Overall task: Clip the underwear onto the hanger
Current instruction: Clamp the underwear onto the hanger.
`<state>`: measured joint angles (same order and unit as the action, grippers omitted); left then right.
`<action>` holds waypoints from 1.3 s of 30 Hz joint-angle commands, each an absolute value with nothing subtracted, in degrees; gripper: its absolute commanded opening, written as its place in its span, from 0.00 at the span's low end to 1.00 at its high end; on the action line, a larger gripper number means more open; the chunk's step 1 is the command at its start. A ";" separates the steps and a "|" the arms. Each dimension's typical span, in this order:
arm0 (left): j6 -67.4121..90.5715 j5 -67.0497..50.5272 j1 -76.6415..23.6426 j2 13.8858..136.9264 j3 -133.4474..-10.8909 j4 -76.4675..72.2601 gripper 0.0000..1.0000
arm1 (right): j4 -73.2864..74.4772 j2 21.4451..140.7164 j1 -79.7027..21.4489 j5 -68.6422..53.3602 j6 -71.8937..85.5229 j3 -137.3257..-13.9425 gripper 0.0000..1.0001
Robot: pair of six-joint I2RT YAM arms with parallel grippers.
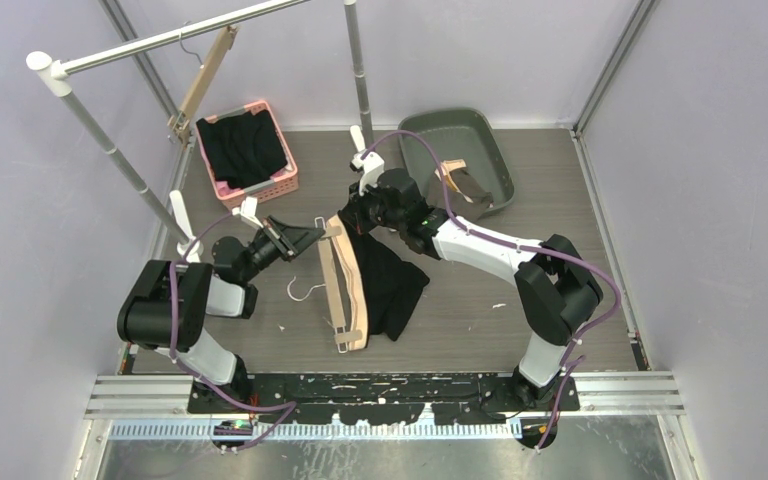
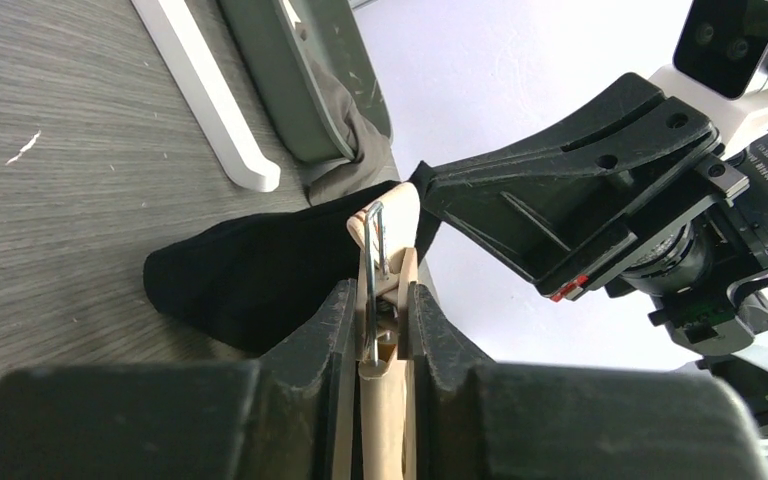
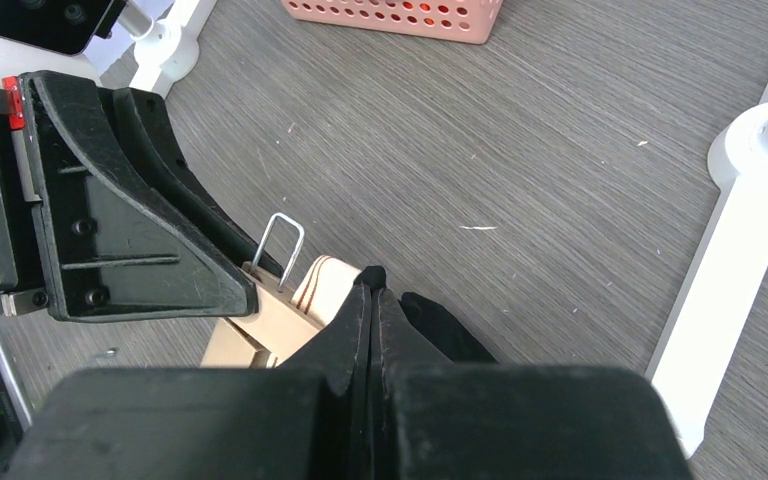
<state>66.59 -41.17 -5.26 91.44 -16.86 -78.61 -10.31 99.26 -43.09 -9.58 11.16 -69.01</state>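
Note:
A wooden hanger (image 1: 345, 290) is held up off the table at its far end, with the black underwear (image 1: 392, 285) draped over its right side. My left gripper (image 1: 316, 233) is shut on the hanger's wooden clip (image 2: 388, 262) at the far end, squeezing it between both fingers. My right gripper (image 1: 353, 217) is shut on an edge of the underwear (image 3: 438, 318), holding it right beside that clip (image 3: 278, 318). In the left wrist view the black cloth (image 2: 250, 275) hangs just behind the clip's tip. The two grippers nearly touch.
A pink basket (image 1: 282, 184) holding dark clothes stands at the back left. A grey tray (image 1: 480, 130) sits at the back right. A white rack pole (image 1: 110, 150) with another wooden hanger (image 1: 203, 80) rises on the left. A white rack foot (image 3: 730, 210) lies close on the right.

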 commanded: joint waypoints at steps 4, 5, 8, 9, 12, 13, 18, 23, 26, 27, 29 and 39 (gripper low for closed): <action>66.45 -41.92 -5.80 91.67 -18.81 -81.91 0.37 | -14.65 98.70 -42.92 -9.68 11.59 -71.62 0.01; 66.45 -41.96 -5.80 91.59 -18.78 -81.91 0.41 | -14.60 98.68 -42.89 -9.67 11.53 -71.63 0.01; 66.53 -41.98 -5.82 91.49 -18.89 -81.91 0.48 | -14.57 98.79 -42.96 -9.57 11.52 -71.45 0.01; 66.60 -42.00 -5.83 91.49 -18.96 -81.91 0.49 | -14.57 98.79 -42.91 -9.50 11.56 -71.38 0.01; 66.62 -41.97 -5.88 91.56 -18.94 -81.91 0.50 | -14.51 98.79 -42.90 -9.34 11.56 -71.09 0.01; 66.62 -41.98 -5.88 91.52 -18.98 -81.91 0.50 | -14.56 98.79 -42.94 -9.25 11.66 -71.04 0.01; 66.67 -41.77 -5.84 91.66 -18.85 -81.91 0.56 | -14.50 98.71 -42.91 -7.55 11.70 -70.79 0.01; 66.62 -40.57 -5.84 92.13 -18.48 -81.91 0.62 | -14.47 98.53 -42.48 -4.42 11.75 -70.62 0.01; 66.67 -38.71 -5.72 91.92 -17.56 -81.94 0.66 | -14.48 98.82 -41.35 -3.53 12.65 -70.66 0.01; 66.70 -37.98 -5.64 91.73 -17.24 -81.92 0.66 | -14.43 99.21 -40.80 -3.37 13.07 -70.67 0.01; 66.77 -37.22 -5.50 91.44 -16.76 -81.91 0.66 | -14.01 100.04 -39.73 -3.25 13.86 -71.04 0.01; 66.80 -36.32 -5.46 92.04 -16.26 -81.91 0.66 | -11.91 103.63 -37.92 -2.27 15.14 -71.87 0.02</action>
<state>66.87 -37.23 -5.56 92.05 -16.58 -78.61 -10.24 103.22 -38.00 -3.84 13.98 -69.01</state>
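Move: The hanger's far clip sits pinched between the left fingers, about 1 cm right of that hand's point and level with it, closing over the underwear's waistband. The near clip is some 25 cm back from the left hand, 6 cm right and about 12 cm lower. From the right hand, which holds the waistband's far corner, the far clip lies about 3 cm back, 5 cm left and 2 cm lower; the white stand foot is roughly 9 cm ahead, 6 cm right and 15 cm down. The far clip is let go as the left fingers spread wide around it, that hand otherwise almost staying in place. Only then does the right hand, keeping its shut grip on the waistband corner, draw the underwear forward and right towards the white stand foot, sinking on the way, some 7 cm in all, and turning about 10 degrees clockwise. ##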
